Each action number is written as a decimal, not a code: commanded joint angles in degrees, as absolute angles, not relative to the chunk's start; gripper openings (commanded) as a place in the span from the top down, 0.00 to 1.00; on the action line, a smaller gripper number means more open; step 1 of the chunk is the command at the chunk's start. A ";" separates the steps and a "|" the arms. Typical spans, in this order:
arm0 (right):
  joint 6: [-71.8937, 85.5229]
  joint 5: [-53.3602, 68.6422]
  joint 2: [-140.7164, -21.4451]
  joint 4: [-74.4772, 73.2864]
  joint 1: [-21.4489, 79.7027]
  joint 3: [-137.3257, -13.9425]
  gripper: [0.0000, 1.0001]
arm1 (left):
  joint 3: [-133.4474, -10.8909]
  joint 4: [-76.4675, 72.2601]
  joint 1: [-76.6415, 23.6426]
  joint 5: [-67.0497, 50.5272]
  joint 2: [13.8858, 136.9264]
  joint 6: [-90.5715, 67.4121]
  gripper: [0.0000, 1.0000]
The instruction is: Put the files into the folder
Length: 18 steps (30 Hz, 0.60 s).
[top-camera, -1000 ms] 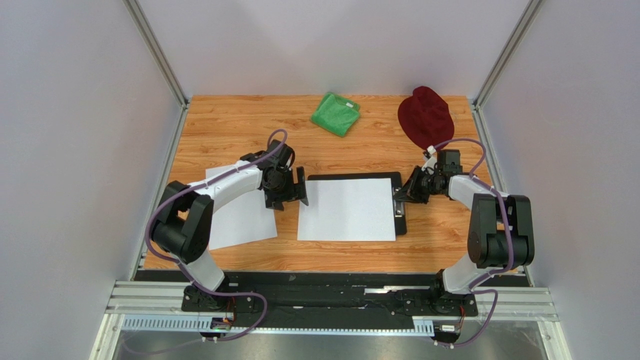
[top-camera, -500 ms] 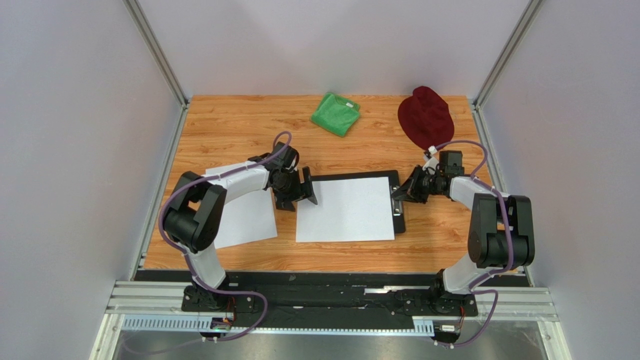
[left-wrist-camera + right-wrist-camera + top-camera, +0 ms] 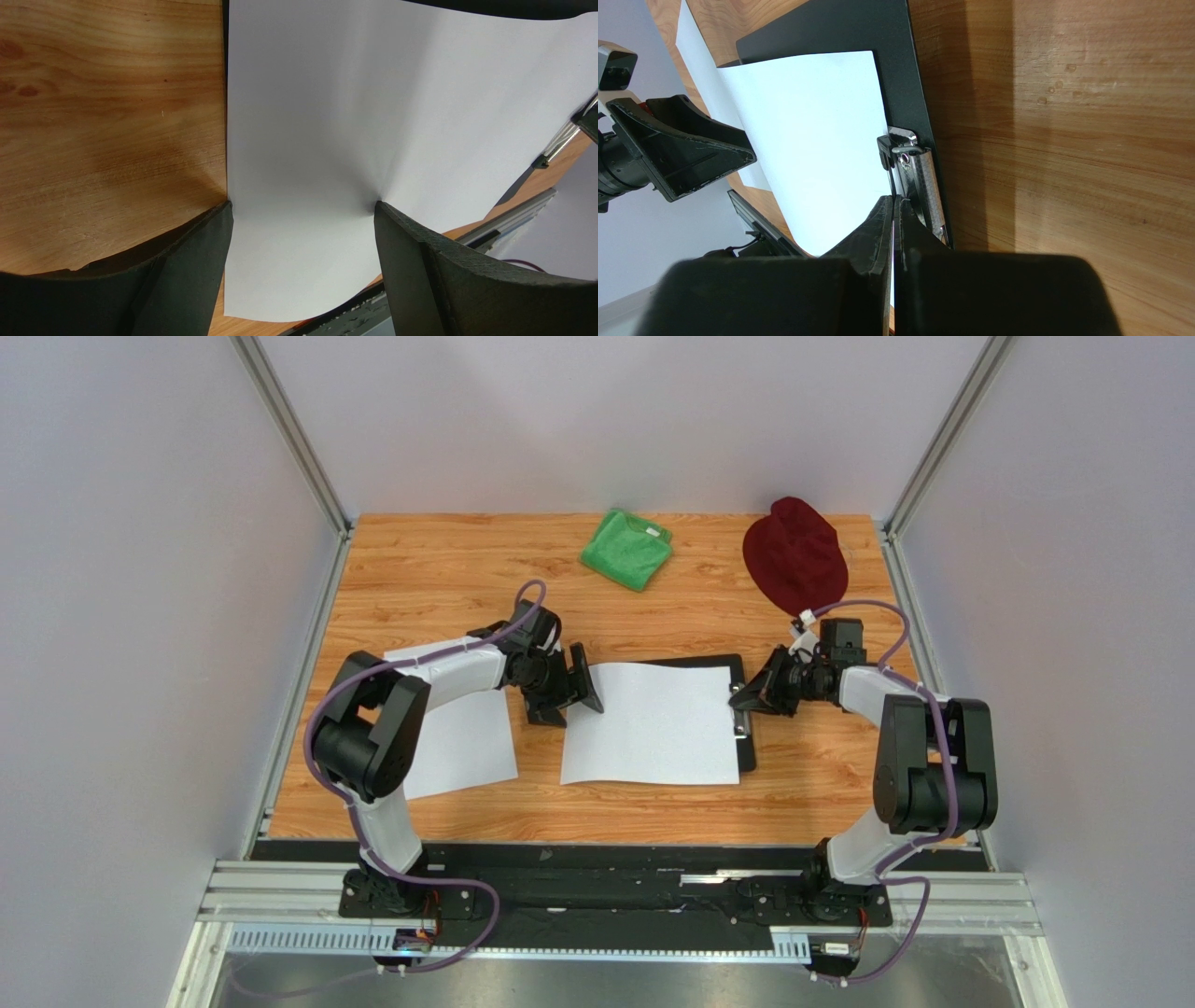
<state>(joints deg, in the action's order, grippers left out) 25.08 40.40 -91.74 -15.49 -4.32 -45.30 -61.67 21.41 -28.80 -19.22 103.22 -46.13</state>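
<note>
One white sheet of the files (image 3: 652,724) lies on the black folder (image 3: 701,662), its right edge by the silver clip (image 3: 924,189). My left gripper (image 3: 568,693) stands open at the sheet's left edge. In the left wrist view both fingertips (image 3: 221,217) touch the sheet (image 3: 351,126), which bows up between them. My right gripper (image 3: 896,203) is shut, its tips pressed on the clip's lever at the folder's right end (image 3: 878,35). A second sheet (image 3: 456,742) lies flat under the left arm.
A green cloth (image 3: 627,548) and a dark red hat (image 3: 794,553) lie at the back of the wooden table (image 3: 421,574). Grey walls and metal posts stand on both sides. The black rail with the arm bases (image 3: 617,875) runs along the near edge.
My left gripper has swung right to the sheet's left edge and narrowed a little. The sheet has slid slightly right toward the clip. The right arm has not moved.
</note>
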 commanded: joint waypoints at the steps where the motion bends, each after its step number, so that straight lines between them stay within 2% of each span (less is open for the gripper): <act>1: 25.32 41.66 -92.02 -13.88 -4.48 -45.61 1.00 | -61.79 21.53 -29.18 -16.61 105.91 -45.09 0.17; 6: 25.22 39.81 -91.84 -15.29 -4.48 -46.58 1.00 | -61.17 21.71 -29.18 -15.82 105.47 -44.38 0.20; 10: 25.05 38.59 -92.20 -16.08 -4.31 -47.19 1.00 | -59.68 18.82 -29.62 -19.16 104.33 -46.14 0.27; 18: 23.12 37.80 -92.90 -18.19 -2.99 -48.34 1.00 | -63.72 18.90 -30.06 -16.96 104.41 -46.14 0.51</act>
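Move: The left gripper straddles the left end of the file on the folder: that edge lies about 3 cm to its left, level with it and 1 cm below, and the file's middle some 12 cm to its right, 1 cm back. The second file lies about 21 cm to its left, 1 cm back. From the shut right fingers, the folder's clip is roughly 2 cm to the right, level fore and aft, 1 cm below. Keep the left gripper in place at the file's left end, sinking only about half a centimetre, and close its fingers by roughly a third, drawing the tips together over the paper without shutting them. Meanwhile keep the shut right fingers against the clip end and ease them about 1 cm right and down, towards the clip, moving along with the folder. ##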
